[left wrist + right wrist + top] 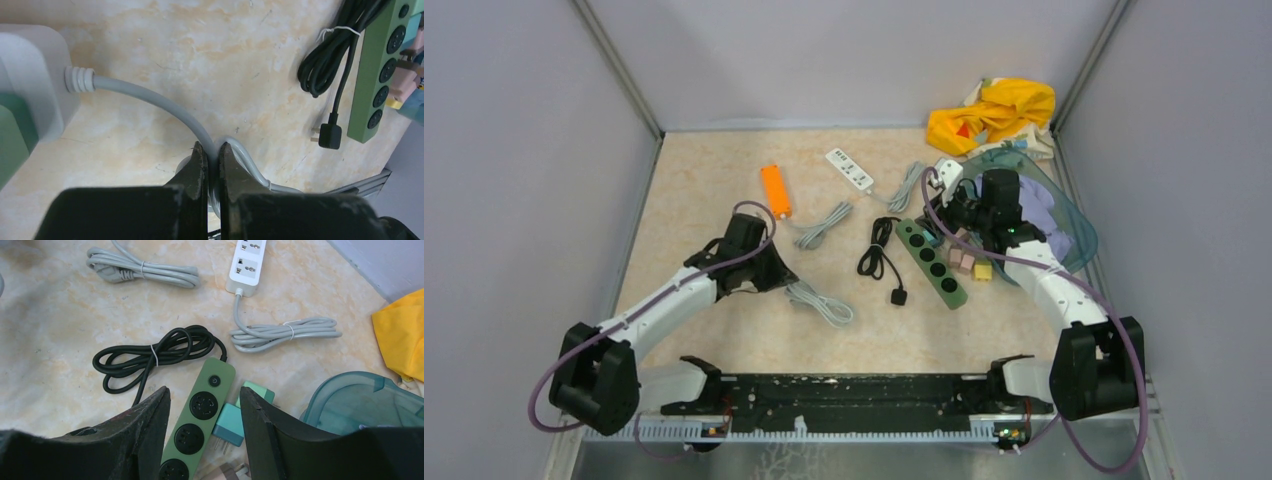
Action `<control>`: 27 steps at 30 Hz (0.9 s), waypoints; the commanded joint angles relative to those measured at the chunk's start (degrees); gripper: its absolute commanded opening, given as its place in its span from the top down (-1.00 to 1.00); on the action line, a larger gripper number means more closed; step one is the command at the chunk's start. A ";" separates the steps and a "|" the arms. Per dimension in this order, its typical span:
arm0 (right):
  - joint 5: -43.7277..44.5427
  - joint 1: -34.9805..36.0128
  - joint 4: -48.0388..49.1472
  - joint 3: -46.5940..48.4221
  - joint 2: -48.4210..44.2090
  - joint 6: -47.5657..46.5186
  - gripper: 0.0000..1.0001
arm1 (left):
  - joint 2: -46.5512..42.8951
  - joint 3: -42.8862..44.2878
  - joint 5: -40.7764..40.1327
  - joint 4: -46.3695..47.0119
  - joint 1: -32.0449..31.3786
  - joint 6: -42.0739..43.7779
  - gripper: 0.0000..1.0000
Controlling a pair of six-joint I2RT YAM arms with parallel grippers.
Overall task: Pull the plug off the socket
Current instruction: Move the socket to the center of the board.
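In the left wrist view a white socket block (31,80) lies at the left edge, with a green body (11,142) against it that is mostly cut off. A grey cable (150,97) leaves the block and curves into my left gripper (211,147), which is shut on it just above the table. From above, the left gripper (769,272) sits beside the grey cable's coil (821,304) and hides the white block. My right gripper (204,390) hangs open over the green power strip (202,412), whose visible sockets are empty. It is near that strip's far end in the top view (954,212).
A black cable (879,248) with a loose black plug (900,297) lies left of the green strip. Teal adaptors (231,422) and a pink one (227,472) lie at its right. An orange strip (775,190), a white strip (849,168), a teal bin (1044,205) and yellow cloth (994,110) stand farther back.
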 commanded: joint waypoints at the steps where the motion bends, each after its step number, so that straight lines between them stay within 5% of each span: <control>1: -1.06 -0.07 1.25 0.51 -2.20 -0.65 -0.08 | -2.78 -2.71 -1.78 4.87 -4.06 -6.27 1.00; 9: -1.20 -0.07 1.24 0.51 -1.98 -0.61 -0.08 | -3.76 -6.13 -6.36 13.74 -12.97 -16.18 1.00; 27: -1.38 -0.07 1.20 0.51 -1.98 -0.70 -0.08 | 13.21 -0.77 -6.11 29.09 -27.22 -20.46 0.97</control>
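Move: The left hand already pinches the grey cord and is bound for the clear near-middle of the board, about 12 cm right, 5 back and 7 below. The white socket trails roughly 14 cm left and 6 ahead. The black plug sits about 24 cm right and 4 back, its black cable coil 19 right and 7 ahead. From the right hand that clear spot is about 17 cm left, 20 back and 16 below. Left hand, still pinching the grey cord, drags it about 12 cm right, 5 back, towards the black plug. ##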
